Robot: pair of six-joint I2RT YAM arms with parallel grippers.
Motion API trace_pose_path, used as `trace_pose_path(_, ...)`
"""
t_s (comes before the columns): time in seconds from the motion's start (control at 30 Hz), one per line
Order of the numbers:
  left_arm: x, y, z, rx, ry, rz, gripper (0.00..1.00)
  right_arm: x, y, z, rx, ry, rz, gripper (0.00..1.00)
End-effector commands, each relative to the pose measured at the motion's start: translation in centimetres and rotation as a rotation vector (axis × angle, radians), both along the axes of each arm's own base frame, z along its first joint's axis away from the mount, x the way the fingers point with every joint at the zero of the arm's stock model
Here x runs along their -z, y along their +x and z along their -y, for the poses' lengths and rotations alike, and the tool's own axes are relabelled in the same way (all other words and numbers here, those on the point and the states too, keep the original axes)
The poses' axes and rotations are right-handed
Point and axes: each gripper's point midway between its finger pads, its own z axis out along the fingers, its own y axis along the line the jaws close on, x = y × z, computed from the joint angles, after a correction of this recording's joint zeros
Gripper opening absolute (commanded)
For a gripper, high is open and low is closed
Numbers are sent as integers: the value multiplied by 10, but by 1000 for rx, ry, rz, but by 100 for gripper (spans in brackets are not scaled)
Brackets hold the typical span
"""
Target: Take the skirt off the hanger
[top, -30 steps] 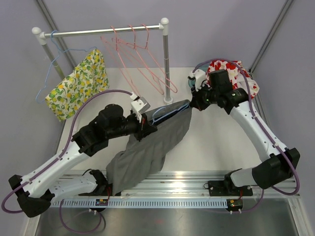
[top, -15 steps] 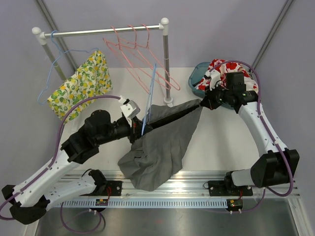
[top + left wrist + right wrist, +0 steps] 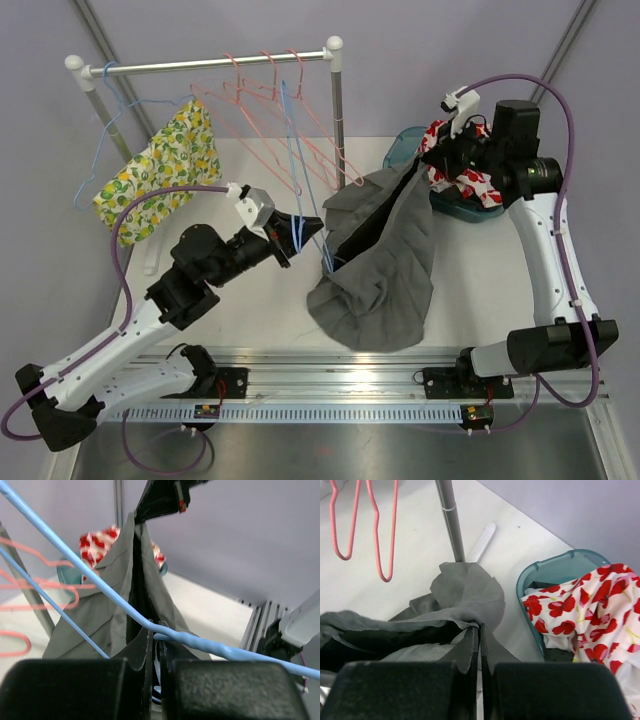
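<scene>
The grey skirt [image 3: 385, 270] hangs in a long fold from my right gripper [image 3: 428, 160], which is shut on its top edge, raised near the basket; its lower end pools on the table. My left gripper [image 3: 303, 226] is shut on the wire of a blue hanger [image 3: 292, 170] that stands almost upright, its lower end against the skirt's left edge. In the left wrist view the hanger [image 3: 197, 644] crosses in front of the skirt [image 3: 100, 615] at my shut left gripper [image 3: 156, 640]. In the right wrist view my right gripper [image 3: 480, 627] pinches the skirt [image 3: 465, 590].
A clothes rack [image 3: 200, 65] stands at the back with pink hangers [image 3: 270, 110] and a lemon-print garment [image 3: 160, 170] on a blue hanger. Its right post [image 3: 340, 130] is just behind the skirt. A teal basket [image 3: 405, 150] with red-flowered cloth [image 3: 470, 180] sits back right.
My right gripper has lifted the skirt up and right toward the basket. My left gripper has swung the blue hanger upright and leftward. The skirt now hangs steeply instead of spreading between the arms.
</scene>
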Motion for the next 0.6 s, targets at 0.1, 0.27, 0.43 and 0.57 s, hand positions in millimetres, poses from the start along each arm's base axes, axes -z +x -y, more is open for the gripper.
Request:
trace_pose_path(0.1,-78,-34,-20,69,-160,162,0,41,-17,2,-97,-73,-35,0)
trace_pose_path(0.27,-82,-55,-53,35,-172,119,0,114,-54,-12,-296,-90,-157,15)
trace_pose_path(0.43,-49,-73,-52,107,-47,-86,0,120,-90,-17,-472,-118,-193,62)
trace_pose_path(0.57,5,-100,-24,326,125,-322,0,67,-129,-28,-642,-123,41,85)
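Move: Below the right hand, some 30 cm down, 5 cm back and 8 cm to its left, is the table spot for the skirt. The skirt hangs from this hand, its middle about 9 cm back, 13 cm left and 18 cm down; the basket stands 18 cm ahead, 3 cm right, on the table. From the left hand, holding the blue hanger, the skirt's middle lies 8 cm ahead, 20 cm right, 20 cm lower; the pink hangers hang 22 cm straight ahead at hand height. Swinging down towards the table and drawing back about 9 cm, the right hand sinks some 15 cm, then opens wide and lets go of the skirt's waistband, rising slightly at the end and turning some 25 degrees counter-clockwise. The left hand, still pinching the blue hanger, carries it back, up and left, away from the skirt. ##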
